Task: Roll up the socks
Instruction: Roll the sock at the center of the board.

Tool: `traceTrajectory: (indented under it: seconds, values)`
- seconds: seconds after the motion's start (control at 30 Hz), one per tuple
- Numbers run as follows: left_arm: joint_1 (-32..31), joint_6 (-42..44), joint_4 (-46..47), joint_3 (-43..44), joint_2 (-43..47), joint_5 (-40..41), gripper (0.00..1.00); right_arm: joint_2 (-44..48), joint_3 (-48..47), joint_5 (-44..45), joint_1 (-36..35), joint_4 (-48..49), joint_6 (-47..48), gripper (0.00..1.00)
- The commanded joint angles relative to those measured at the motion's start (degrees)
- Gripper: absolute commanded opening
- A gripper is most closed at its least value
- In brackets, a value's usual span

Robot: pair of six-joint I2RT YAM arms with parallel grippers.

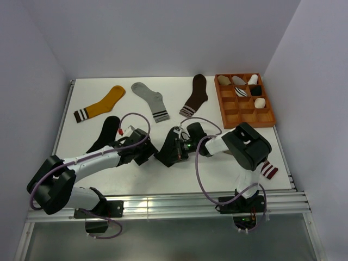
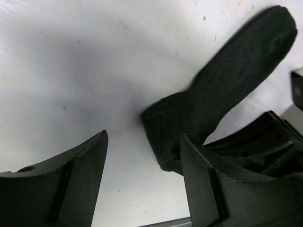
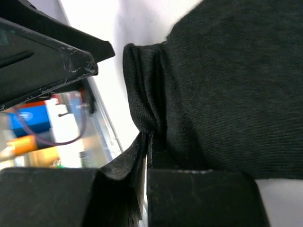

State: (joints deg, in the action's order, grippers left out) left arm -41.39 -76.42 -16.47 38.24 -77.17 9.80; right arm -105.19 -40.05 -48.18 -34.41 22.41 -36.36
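A black sock (image 2: 227, 85) lies flat on the white table, its folded end (image 2: 163, 137) just beyond my left gripper (image 2: 142, 184). That gripper is open, with bare table between its fingers, and its right finger (image 2: 213, 184) is beside the fold. My right gripper (image 3: 149, 139) is shut on the bunched edge of this black sock (image 3: 227, 85). From above, both grippers (image 1: 142, 151) (image 1: 168, 149) are close together mid-table, with the sock in view between them. A second plain black sock (image 1: 106, 133) lies left of them. A maroon-and-white cuff (image 1: 269, 171) pokes out beneath the right arm.
A mustard sock (image 1: 100, 104), a grey sock (image 1: 152, 100) and a dark brown sock (image 1: 196, 95) lie across the back of the table. An orange compartment tray (image 1: 218, 100) with rolled socks stands at the back right. A metal rail (image 1: 190, 201) runs along the near edge.
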Motion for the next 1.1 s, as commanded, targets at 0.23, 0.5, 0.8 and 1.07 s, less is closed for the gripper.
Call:
traceTrajectory:
  seconds: [0.23, 0.5, 0.8, 1.07]
  values:
    - [-1.2, -1.0, 3.2, 1.4, -2.1, -0.6, 0.63, -5.4, 5.4, -5.8, 4.3, 16.1, -15.3, 0.00]
    - [-2.0, -0.5, 4.3, 3.5, -6.1, -1.6, 0.59, -7.7, 5.2, -4.9, 5.1, 13.4, -15.4, 0.00]
    - [-2.6, -0.6, 3.7, 4.9, -8.7, -1.6, 0.53, -8.5, 5.1, -4.2, 5.6, 12.8, -15.2, 0.00]
    - [-2.7, 1.0, -0.2, 8.3, -12.6, -0.7, 0.27, -7.8, 4.6, -3.3, 5.7, 10.8, -13.8, 0.00]
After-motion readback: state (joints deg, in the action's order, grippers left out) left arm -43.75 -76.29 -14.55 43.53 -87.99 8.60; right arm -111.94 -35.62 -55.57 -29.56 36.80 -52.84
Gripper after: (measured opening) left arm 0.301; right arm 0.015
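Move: The left hand, open, has the left end of the centre black sock's rolled cuff about 3 cm to its right and 3 cm below, level in reach. The striped black sock lies some 22 cm to its left and 7 cm farther out, the grey sock about 25 cm straight ahead. The shut right hand already grips the roll, whose left end sits about 3 cm to its left and 1 cm ahead. The left fingers close around the left end of the sock's roll, after the open hand has moved about 3 cm right and sunk some 2 cm to it, towards the right gripper. Meanwhile the right fingers keep their pinch on the roll, easing just over 1 cm to the right and tipping some 15 degrees before holding still. ##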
